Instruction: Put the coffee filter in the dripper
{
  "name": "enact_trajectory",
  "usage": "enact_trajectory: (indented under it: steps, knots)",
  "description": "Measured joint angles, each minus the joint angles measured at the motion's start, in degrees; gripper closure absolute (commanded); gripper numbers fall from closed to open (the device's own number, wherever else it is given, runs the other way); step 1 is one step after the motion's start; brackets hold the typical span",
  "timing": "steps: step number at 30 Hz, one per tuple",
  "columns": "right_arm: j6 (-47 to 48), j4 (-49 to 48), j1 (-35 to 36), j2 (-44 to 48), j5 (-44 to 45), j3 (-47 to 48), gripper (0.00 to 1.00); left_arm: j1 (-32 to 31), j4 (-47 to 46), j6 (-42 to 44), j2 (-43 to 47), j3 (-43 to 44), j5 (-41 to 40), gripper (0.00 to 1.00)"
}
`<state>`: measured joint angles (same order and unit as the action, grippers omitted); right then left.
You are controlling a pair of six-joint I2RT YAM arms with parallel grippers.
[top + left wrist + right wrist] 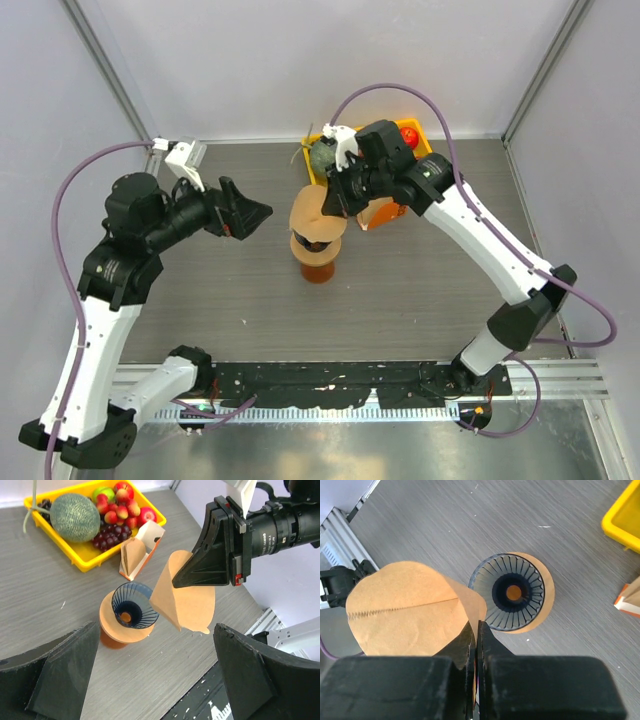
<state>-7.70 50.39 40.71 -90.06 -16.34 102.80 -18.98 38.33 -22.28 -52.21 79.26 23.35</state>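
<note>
The coffee filter [314, 214] [187, 602] [405, 607] is a tan paper cone, partly spread, hanging in the air with my right gripper [335, 198] [176, 583] [477, 630] shut on its edge. It hangs just beside and above the dripper [131, 605] [512, 597], a dark blue ribbed cone whose mouth holds nothing. In the top view the filter covers most of the dripper. My left gripper [256, 212] [155, 626] stands wide open to the left of the filter, apart from it, with nothing between its fingers.
The dripper sits on an orange-brown ring stand [318, 266] [111, 626] [547, 587]. Behind it an orange-and-white carton [138, 555] [629, 597] holds more filters. A yellow tray [422, 135] [82, 560] with a melon [75, 516] and fruit lies at the back.
</note>
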Motion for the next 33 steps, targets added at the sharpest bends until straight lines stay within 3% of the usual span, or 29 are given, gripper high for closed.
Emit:
enact_trajectory:
  steps: [9,25,31,32,33]
  knots:
    - [3.63,5.7,-1.75,-9.9,-6.03,8.48,0.95,0.74,0.31,-0.87,-0.85,-1.46,0.28,0.0]
    - [6.4,8.11,-2.95,-13.7,-5.81,8.74,0.93,1.49,0.35,-1.29,0.33,-2.14,0.24,0.01]
    - [7.61,7.96,-3.06,-16.41,-5.38,8.74,0.6,1.62,0.39,-1.25,0.48,-2.27,0.17,0.0]
    - [7.65,7.98,-3.06,-16.79,-5.29,8.74,0.46,1.7,0.42,-1.22,0.61,-2.27,0.07,0.0]
    - [7.69,8.0,-3.06,-17.11,-5.2,8.74,0.4,1.79,0.48,-1.14,0.76,-2.27,0.02,0.01]
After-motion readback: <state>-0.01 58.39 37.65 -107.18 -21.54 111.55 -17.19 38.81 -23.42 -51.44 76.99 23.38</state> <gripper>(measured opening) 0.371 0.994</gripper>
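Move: Just beyond the right hand, which holds the filter by its far-right edge, the dripper lies about 2 cm ahead, 3 cm to the left and some 14 cm below. The paper packet is roughly 17 cm ahead and 13 cm right of the hand, 26 cm down; the yellow box is about 33 cm ahead and 10 cm right, at similar depth. From the open left hand the dripper is around 7 cm ahead, 18 cm right and 24 cm below. Lowering the pinched filter into the dripper's mouth, the right hand sinks about 8 cm while working some 3 cm forward, with a slight early shift left, so the filter hanging on its back-left side comes over the opening. The wrist tips gently, pointing the fingers more steeply down, and near the end the fingers open to about a third, loosening their grip on the paper wall. ##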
